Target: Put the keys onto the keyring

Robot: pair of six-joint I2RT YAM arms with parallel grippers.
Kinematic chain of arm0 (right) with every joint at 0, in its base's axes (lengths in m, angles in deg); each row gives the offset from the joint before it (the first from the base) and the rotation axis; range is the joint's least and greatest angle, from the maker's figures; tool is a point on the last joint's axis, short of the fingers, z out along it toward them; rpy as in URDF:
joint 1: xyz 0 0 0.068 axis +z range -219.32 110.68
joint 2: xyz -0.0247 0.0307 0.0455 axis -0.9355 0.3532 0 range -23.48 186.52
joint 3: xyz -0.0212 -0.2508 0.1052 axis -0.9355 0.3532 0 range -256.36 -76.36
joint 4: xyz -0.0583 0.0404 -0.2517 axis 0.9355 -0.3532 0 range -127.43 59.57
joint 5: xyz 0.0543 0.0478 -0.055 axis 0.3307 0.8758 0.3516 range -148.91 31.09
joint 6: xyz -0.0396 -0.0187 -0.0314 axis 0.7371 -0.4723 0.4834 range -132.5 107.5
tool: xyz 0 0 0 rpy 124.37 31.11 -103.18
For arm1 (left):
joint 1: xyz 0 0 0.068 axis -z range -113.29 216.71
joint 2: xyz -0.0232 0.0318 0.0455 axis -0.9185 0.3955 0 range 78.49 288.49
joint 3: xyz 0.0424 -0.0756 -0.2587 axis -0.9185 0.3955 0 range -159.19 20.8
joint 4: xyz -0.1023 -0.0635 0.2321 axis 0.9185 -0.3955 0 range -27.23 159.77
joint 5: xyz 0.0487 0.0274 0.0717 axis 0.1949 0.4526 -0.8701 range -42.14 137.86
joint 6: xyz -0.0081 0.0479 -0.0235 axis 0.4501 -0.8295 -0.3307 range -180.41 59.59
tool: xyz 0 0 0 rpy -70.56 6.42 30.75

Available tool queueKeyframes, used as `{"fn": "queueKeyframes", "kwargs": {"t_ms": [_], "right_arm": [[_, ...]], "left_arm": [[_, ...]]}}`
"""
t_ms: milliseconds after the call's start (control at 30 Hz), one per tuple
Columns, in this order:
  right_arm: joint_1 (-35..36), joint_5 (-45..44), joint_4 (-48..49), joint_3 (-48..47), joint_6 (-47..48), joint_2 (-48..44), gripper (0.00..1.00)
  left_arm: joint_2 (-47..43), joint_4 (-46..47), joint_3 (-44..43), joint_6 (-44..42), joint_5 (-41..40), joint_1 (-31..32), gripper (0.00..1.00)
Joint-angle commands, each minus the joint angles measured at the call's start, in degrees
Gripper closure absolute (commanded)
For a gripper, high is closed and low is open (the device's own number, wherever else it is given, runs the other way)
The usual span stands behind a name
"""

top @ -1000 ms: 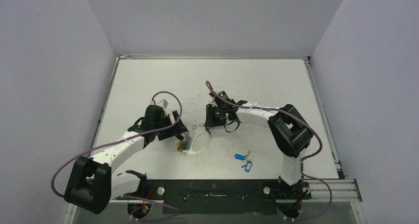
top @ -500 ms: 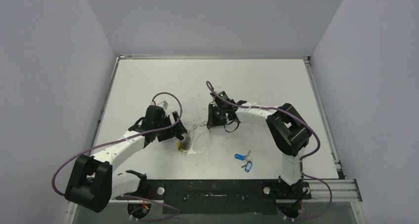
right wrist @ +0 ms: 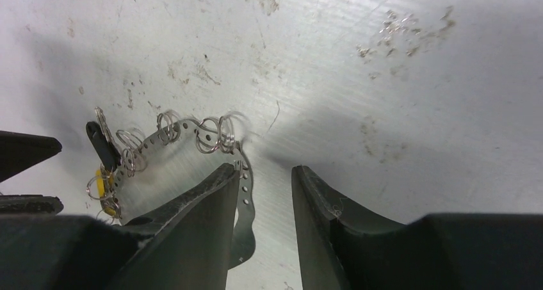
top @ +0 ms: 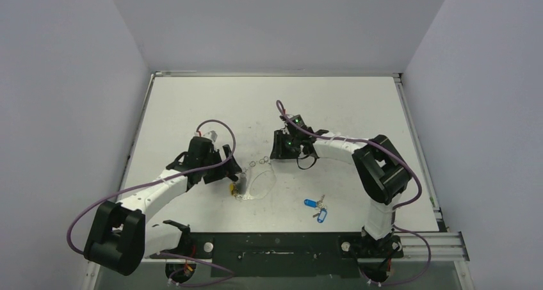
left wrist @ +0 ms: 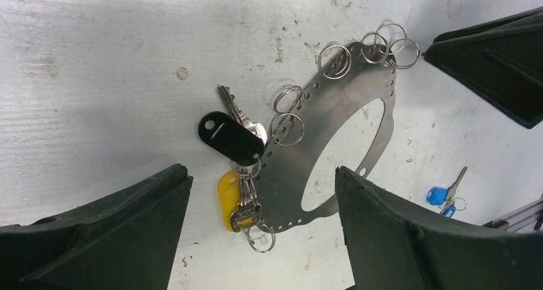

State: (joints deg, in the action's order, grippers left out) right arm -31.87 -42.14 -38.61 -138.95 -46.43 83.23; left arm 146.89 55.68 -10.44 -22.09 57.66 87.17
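The keyring [left wrist: 333, 111] is a flat silvery hoop pierced with small holes and hung with several little split rings, lying on the table between the two arms [top: 259, 182]. A key with a black tag [left wrist: 229, 136] and one with a yellow tag [left wrist: 228, 197] hang at its left rim. Blue-headed keys [top: 316, 207] lie apart, nearer the right arm's base, and also show in the left wrist view [left wrist: 442, 194]. My left gripper [left wrist: 261, 175] stands open, its fingers on either side of the hoop's near end. My right gripper [right wrist: 264, 168] is open just beyond the hoop's far rim [right wrist: 246, 194], holding nothing.
The white table [top: 358, 104] is scuffed and stained. Grey walls close it in on three sides. A black rail [top: 275, 245] carrying the arm bases runs along the near edge. Purple cables loop over both arms.
My right gripper has shifted a little by the hoop's far end. The left arm, the hoop and the blue keys have stayed put.
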Motion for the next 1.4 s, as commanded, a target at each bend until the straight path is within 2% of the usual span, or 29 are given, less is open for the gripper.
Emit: {"fn": "queueKeyframes", "kwargs": {"t_ms": [0,267,433,567,800,1000,1067,1167,1367], "right_arm": [[-1.1,2.2,5.6,0.6,0.2,-3.8,0.63],[-1.0,6.6,9.6,1.1,-0.8,-1.1,0.7],[-0.5,6.5,8.4,0.0,-0.3,0.2,0.72],[-0.5,5.2,5.9,-0.5,0.4,0.8,0.77],[0.4,2.0,2.9,-0.5,2.4,0.5,0.75],[1.2,2.8,4.0,-0.6,2.2,1.7,0.77],[1.4,3.4,4.9,-0.4,1.9,2.0,0.79],[1.5,3.5,5.2,-0.5,2.0,2.2,0.89],[1.7,2.7,1.4,-1.8,6.5,0.6,1.0]], "left_arm": [[-1.7,0.6,-0.9,-0.6,-0.7,-0.5,0.19],[-1.9,1.2,-1.0,-0.8,0.1,-0.5,0.19],[-1.8,1.2,-0.8,-0.8,0.0,-0.5,0.19],[-1.9,1.2,-0.8,-0.8,-0.1,-0.5,0.19],[-2.3,1.2,-1.3,-0.8,-0.1,-0.6,0.19],[-2.1,1.1,-1.5,-0.9,-0.2,-0.6,0.19],[-2.2,0.8,-1.6,-1.0,-0.4,-0.6,0.19],[-2.4,0.4,-1.8,-1.1,-0.8,-0.7,0.19],[-4.2,-1.0,-2.5,-2.5,-1.7,-1.0,0.19]]}}
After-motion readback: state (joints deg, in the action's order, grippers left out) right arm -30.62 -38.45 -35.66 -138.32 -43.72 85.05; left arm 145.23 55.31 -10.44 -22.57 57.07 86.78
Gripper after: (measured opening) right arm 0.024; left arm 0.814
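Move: The right hand's half-open fingers are just above the endmost ring at the keyring plate's near-right corner, which lies about 1 cm back, 1 cm left and 1 cm below. The next ring is some 4 cm left of the hand, about level with it. The black key tag lies about 12 cm left and 6 cm back, the blue-tagged keys 11 cm right and 14 cm back. From the left hand that end ring is about 13 cm right, 4 cm ahead and 3 cm below. Up about 2 cm and slightly forward, the right hand first lifts clear of the plate's corner, then comes back and down roughly 3 cm onto the endmost ring, a little further left than it began. The fingers narrow on the way and shut fully at the bottom, pinching the ring's thin wire between their tips, with the wrist turned a few degrees counter-clockwise. ##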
